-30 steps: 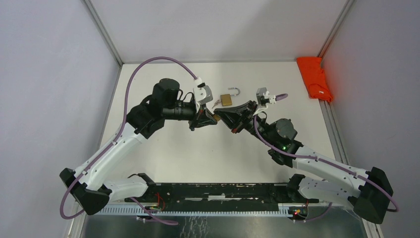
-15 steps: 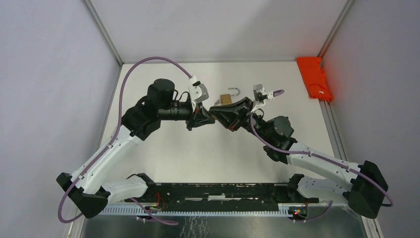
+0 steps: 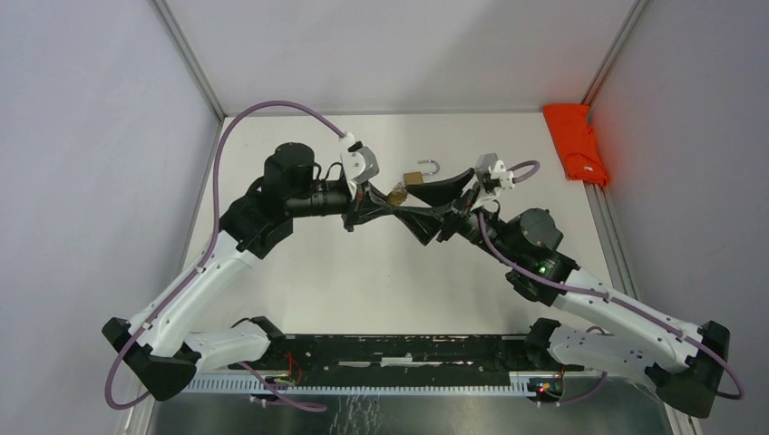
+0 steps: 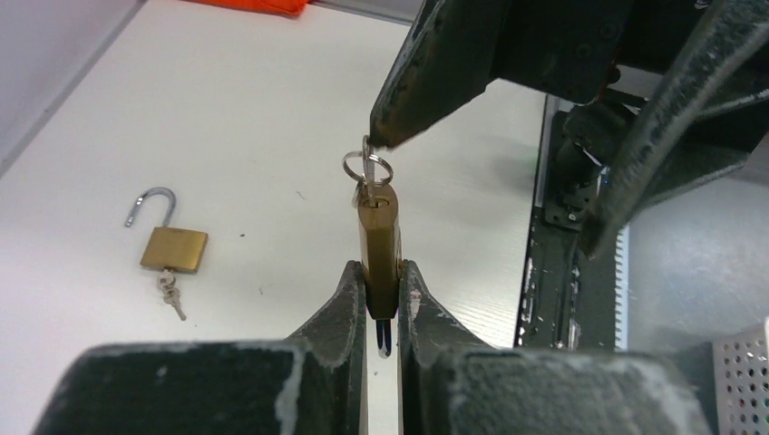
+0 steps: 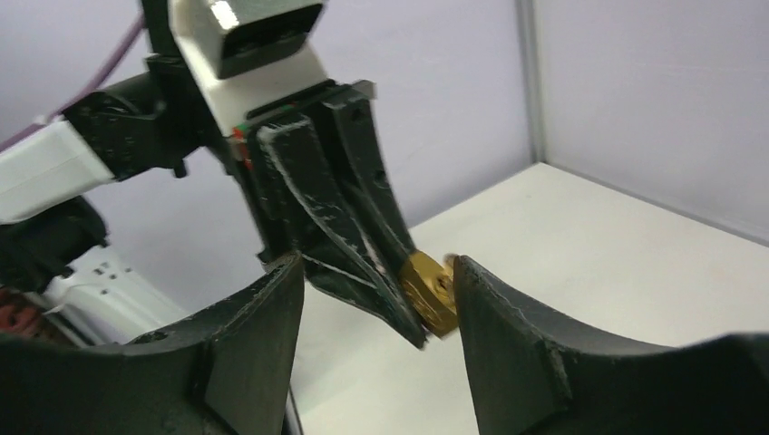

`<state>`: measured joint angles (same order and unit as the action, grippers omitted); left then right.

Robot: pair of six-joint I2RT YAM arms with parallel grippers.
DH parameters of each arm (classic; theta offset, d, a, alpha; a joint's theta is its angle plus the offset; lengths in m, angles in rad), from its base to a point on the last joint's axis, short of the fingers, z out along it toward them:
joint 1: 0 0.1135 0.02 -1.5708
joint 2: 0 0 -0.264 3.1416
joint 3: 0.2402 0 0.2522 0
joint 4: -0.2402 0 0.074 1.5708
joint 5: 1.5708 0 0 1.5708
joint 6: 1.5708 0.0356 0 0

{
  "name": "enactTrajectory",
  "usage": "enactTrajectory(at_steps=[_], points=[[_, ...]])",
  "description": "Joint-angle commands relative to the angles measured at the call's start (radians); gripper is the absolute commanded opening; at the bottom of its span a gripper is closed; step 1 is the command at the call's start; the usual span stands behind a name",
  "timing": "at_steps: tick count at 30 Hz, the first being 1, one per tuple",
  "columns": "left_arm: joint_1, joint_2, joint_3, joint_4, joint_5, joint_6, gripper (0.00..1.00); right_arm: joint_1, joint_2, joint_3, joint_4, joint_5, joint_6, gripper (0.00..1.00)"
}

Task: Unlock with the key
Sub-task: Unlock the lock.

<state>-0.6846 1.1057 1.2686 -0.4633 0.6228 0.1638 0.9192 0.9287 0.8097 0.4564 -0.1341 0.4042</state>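
Observation:
My left gripper (image 4: 382,272) is shut on a brass padlock (image 4: 380,240) and holds it above the table, keyhole end pointing away. A small key on a ring (image 4: 367,169) sits in that end. My right gripper (image 5: 376,272) is open wide. Its jaws straddle the padlock (image 5: 428,290) and the left fingers (image 5: 354,217), and one right fingertip (image 4: 390,127) touches the key ring. In the top view the two grippers meet at mid-table, left (image 3: 385,201) and right (image 3: 410,201). The shackle is mostly hidden between the left fingers.
A second brass padlock (image 3: 419,178) with an open shackle and a key lies on the table just behind the grippers; it also shows in the left wrist view (image 4: 174,248). An orange cloth (image 3: 577,140) lies at the far right edge. Walls enclose the table.
My right gripper has opened wide and now straddles the held padlock. My left arm has drawn slightly to the left, still gripping the padlock.

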Motion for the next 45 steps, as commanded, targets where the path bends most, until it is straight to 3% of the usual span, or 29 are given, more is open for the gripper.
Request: enactTrajectory(at_steps=[1, 9, 15, 17, 21, 23, 27, 29, 36, 45], points=[[-0.004, -0.044, 0.005, 0.060, 0.036, -0.024, 0.02, -0.028, -0.047, 0.022, -0.135, 0.252, -0.113, 0.67], [-0.005, -0.034, 0.005, 0.060, 0.048, -0.021, 0.02, -0.034, -0.014, 0.070, -0.195, 0.291, -0.185, 0.58], [-0.005, -0.028, 0.005, 0.024, 0.068, 0.007, 0.02, -0.041, -0.037, 0.055, -0.187, 0.305, -0.197, 0.57], [-0.005, -0.017, 0.009, -0.019, 0.108, 0.045, 0.02, -0.044, -0.062, 0.085, -0.238, 0.328, -0.232, 0.55], [-0.006, 0.056, 0.080, -0.196, 0.144, 0.149, 0.02, -0.049, -0.065, 0.253, -0.518, 0.320, -0.365, 0.39], [-0.005, 0.127, 0.154, -0.383, 0.194, 0.243, 0.03, -0.051, -0.066, 0.313, -0.642, 0.267, -0.396, 0.37], [-0.004, 0.270, 0.254, -0.579, 0.189, 0.317, 0.02, -0.053, -0.024, 0.384, -0.796, 0.020, -0.393, 0.37], [-0.004, 0.308, 0.271, -0.583, 0.176, 0.316, 0.02, -0.052, -0.021, 0.343, -0.785, -0.118, -0.376, 0.36], [-0.003, 0.276, 0.250, -0.599, 0.197, 0.341, 0.02, -0.057, -0.066, 0.181, -0.734, -0.372, -0.386, 0.37], [-0.004, 0.164, 0.168, -0.558, 0.255, 0.305, 0.02, -0.104, -0.069, 0.153, -0.652, -0.449, -0.394, 0.36]])
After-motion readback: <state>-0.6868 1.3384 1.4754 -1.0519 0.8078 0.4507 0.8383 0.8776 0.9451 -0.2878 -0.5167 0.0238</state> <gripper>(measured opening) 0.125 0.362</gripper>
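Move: The key stands in the small padlock held by the left hand. It is about 3 cm ahead of and 2 cm left of the opened right hand, level with it. From the left hand, the key is some 4 cm right, 2 cm ahead and 1 cm lower. The big padlock lies open on the table, roughly 21 cm ahead of the right hand, 1 cm left and 18 cm below. Its keys are about 4 cm to its left. The left fingers keep their pinch on the small padlock, while the right hand, already let go, swings forward and right around the key. It then arcs back and down with its fingers narrowing, ending about 10 cm lower, tipped some 30 degrees down and facing the key. The left hand sinks along, net 7 cm down and 4 cm back, tipping its fingers down and turning slightly clockwise. ##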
